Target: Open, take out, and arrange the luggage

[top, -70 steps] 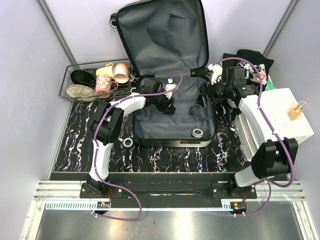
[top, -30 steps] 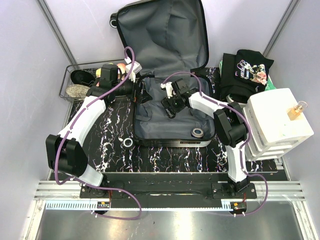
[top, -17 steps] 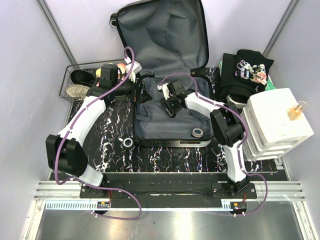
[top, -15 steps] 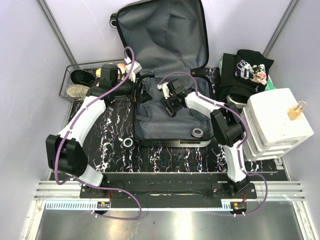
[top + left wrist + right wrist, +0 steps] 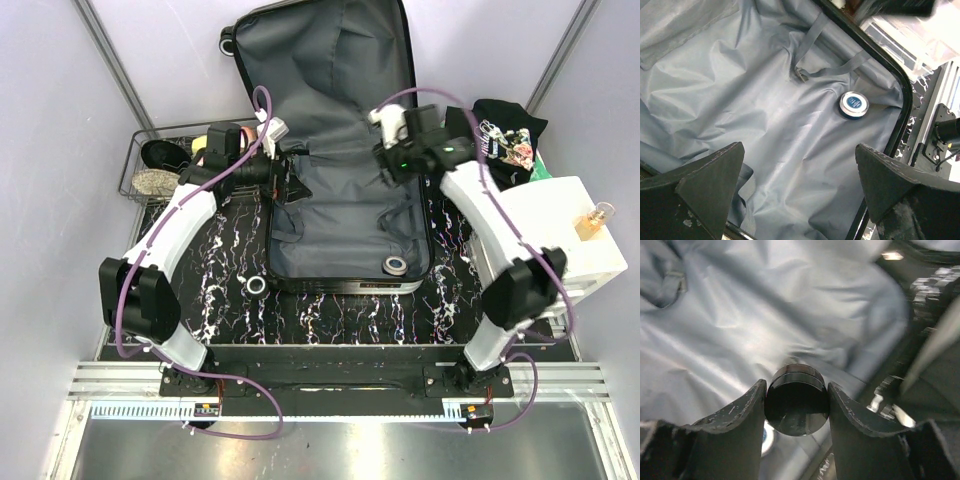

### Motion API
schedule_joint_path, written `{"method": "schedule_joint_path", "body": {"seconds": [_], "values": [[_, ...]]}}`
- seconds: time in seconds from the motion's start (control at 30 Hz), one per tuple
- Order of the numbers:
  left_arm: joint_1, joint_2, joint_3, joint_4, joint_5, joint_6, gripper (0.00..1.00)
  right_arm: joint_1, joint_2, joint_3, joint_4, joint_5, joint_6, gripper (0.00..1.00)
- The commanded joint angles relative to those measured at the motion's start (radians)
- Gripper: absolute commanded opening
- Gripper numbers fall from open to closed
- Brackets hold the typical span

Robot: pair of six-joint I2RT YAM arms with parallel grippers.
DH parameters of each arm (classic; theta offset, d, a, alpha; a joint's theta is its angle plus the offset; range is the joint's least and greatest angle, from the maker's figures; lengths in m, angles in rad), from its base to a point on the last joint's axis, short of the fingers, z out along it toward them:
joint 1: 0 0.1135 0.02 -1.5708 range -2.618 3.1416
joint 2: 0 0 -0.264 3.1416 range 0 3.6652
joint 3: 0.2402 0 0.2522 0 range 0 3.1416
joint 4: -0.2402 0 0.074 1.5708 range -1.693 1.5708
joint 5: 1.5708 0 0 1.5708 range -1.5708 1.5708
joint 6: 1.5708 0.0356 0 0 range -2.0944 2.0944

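Observation:
The luggage lies open on the dark marbled table, its lid leaning up at the back and grey lining showing. My right gripper hangs over the case's back right part. In the right wrist view this gripper is shut on a round black jar. My left gripper is at the case's left rim, and in the left wrist view it is open over bare lining. A small round tin lies in the case's near right corner.
A black wire basket with cups and bowls stands at the left. Stacked white bins stand at the right, a small bottle on top. Black clothing lies behind the bins. A small ring-shaped roll lies left of the case.
My right gripper closed on the black jar in the case's middle and lifted it up and to the right. The left arm rose and its gripper opened.

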Motion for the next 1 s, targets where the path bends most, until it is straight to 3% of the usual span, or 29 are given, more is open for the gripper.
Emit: {"method": "schedule_joint_path", "body": {"seconds": [0.0, 0.27, 0.43, 0.63, 0.97], "values": [[-0.022, 0.002, 0.027, 0.056, 0.049, -0.017, 0.99, -0.147, -0.197, 0.009, -0.087, 0.112, -0.071, 0.28], [-0.048, 0.031, 0.054, 0.061, 0.068, -0.006, 0.99, -0.395, -0.355, -0.017, -0.170, 0.247, -0.185, 0.23], [-0.071, 0.060, 0.090, 0.061, 0.079, -0.011, 0.99, -0.602, -0.383, -0.054, -0.165, 0.200, -0.252, 0.23], [-0.085, 0.093, 0.122, 0.045, 0.090, -0.023, 0.99, -0.685, -0.344, -0.062, -0.152, 0.172, -0.321, 0.22], [-0.085, 0.105, 0.194, -0.120, 0.067, 0.081, 0.99, -0.817, -0.258, -0.059, -0.086, 0.095, -0.435, 0.22]]}}
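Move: The white organizer box that the held dark jar is carried towards has its middle about 41 cm to the right hand's right, 15 cm back and 10 cm lower. A perfume bottle stands in it, some 46 cm right, 11 cm back and 3 cm below the hand. The black clothes pile lies about 26 cm right, 4 cm ahead and 13 cm down. From the left hand the box is roughly 63 cm right, 12 cm back and 14 cm lower. Rightward in one fast sweep of nearly 40 cm, drawing back some 8 cm as well, the right hand takes the already gripped dark jar away from the open suitcase to above the white organizer box. It first climbs about 11 cm, then sinks about 4 while slowing, turning clockwise some 35 degrees and keeping its hold. The empty left hand, still open, drifts about 4 cm right over the suitcase. ##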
